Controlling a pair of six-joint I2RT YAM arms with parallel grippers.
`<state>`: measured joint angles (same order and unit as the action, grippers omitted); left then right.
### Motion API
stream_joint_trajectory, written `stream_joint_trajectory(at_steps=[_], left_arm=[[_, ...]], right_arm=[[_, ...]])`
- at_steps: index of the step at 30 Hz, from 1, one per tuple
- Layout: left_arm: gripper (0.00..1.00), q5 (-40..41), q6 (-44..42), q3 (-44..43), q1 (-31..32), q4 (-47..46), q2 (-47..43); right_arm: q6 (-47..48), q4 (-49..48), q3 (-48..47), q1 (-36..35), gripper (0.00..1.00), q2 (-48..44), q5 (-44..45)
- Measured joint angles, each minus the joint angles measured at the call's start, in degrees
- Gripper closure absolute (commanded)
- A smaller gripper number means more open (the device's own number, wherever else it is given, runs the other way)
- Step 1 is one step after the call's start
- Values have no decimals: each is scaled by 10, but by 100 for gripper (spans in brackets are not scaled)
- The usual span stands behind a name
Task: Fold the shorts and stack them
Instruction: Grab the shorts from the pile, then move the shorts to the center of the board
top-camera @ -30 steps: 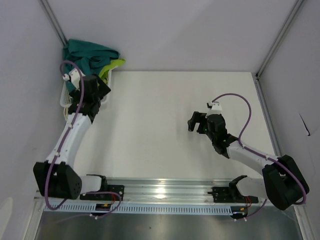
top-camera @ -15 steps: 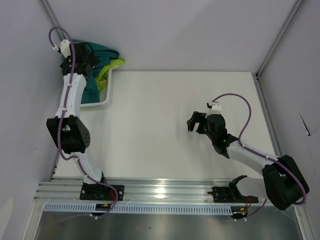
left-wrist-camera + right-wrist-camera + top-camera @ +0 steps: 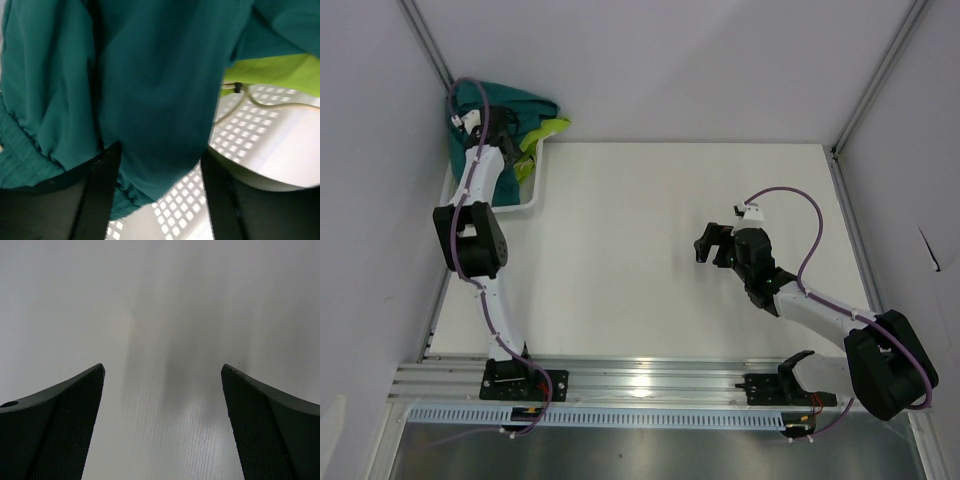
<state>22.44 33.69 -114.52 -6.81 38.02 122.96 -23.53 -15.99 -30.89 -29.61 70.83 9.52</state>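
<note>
The dark teal shorts (image 3: 505, 100) lie heaped in the white mesh basket (image 3: 527, 203) at the far left corner, with the lime shorts (image 3: 548, 130) at their right edge. My left gripper (image 3: 503, 136) reaches down into that heap. In the left wrist view its jaws (image 3: 160, 152) stand apart with a fold of teal shorts (image 3: 150, 90) hanging between them. The lime shorts (image 3: 280, 72) and a pale drawstring (image 3: 270, 104) lie to the right. My right gripper (image 3: 708, 243) hovers open over bare table (image 3: 162, 370), holding nothing.
The basket's mesh floor (image 3: 240, 135) shows under the fabric. Grey walls and metal posts (image 3: 425, 40) close in the far corner by the basket. The white table (image 3: 650, 230) spreads between the two arms.
My left arm has moved across above the basket and dropped its gripper into the teal shorts. Its jaws have narrowed a little. The right arm has not moved.
</note>
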Motion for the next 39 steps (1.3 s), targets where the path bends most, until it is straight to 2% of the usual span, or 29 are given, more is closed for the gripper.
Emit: stream_joint_trajectory(at_steps=[1, 3, 4, 10, 19, 26, 30, 39], left_arm=[[55, -4, 1, -1, -4, 2, 6], [80, -10, 7, -2, -14, 3, 14], [100, -13, 4, -2, -19, 3, 15], [100, -20, -3, 18, -35, -24, -8], [100, -12, -48, 4, 5, -48, -119], [100, -43, -70, -10, 92, -75, -282], [100, -95, -55, -5, 145, -119, -398], [100, -206, 53, 31, 143, -213, -592]], right_arm=[[0, 0, 0, 0, 1, 0, 0], [0, 0, 0, 0, 0, 0, 0], [0, 0, 0, 0, 1, 0, 0], [0, 0, 0, 1, 1, 0, 0], [0, 0, 0, 1, 1, 0, -2], [0, 0, 0, 1, 0, 0, -4], [0, 0, 0, 1, 1, 0, -4], [1, -2, 0, 1, 0, -20, -4]])
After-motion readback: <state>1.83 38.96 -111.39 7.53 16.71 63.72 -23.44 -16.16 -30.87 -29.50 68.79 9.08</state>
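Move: The teal shorts are heaped in and over the basket, with a fold already between the left gripper's open fingers; the heap's middle is about 3 cm ahead, 2 cm left and 4 cm below. The lime shorts lie roughly 9 cm to that hand's right, 1 cm ahead and 6 cm down. The basket's middle is about level with it front to back and side to side, 10 cm below. From the right gripper, the teal heap is some 24 cm ahead and 49 cm left, near its own height. Shut the left gripper on the fold of teal shorts between its fingers, dipping a centimetre and easing about 3 cm left as they close. Keep the pinch and lift, slowly at first, then fast, up some 50 cm out of the basket; partway up, swing right and draw back about 30 cm towards the base, tipping the fingers upward by nearly 80 degrees. ##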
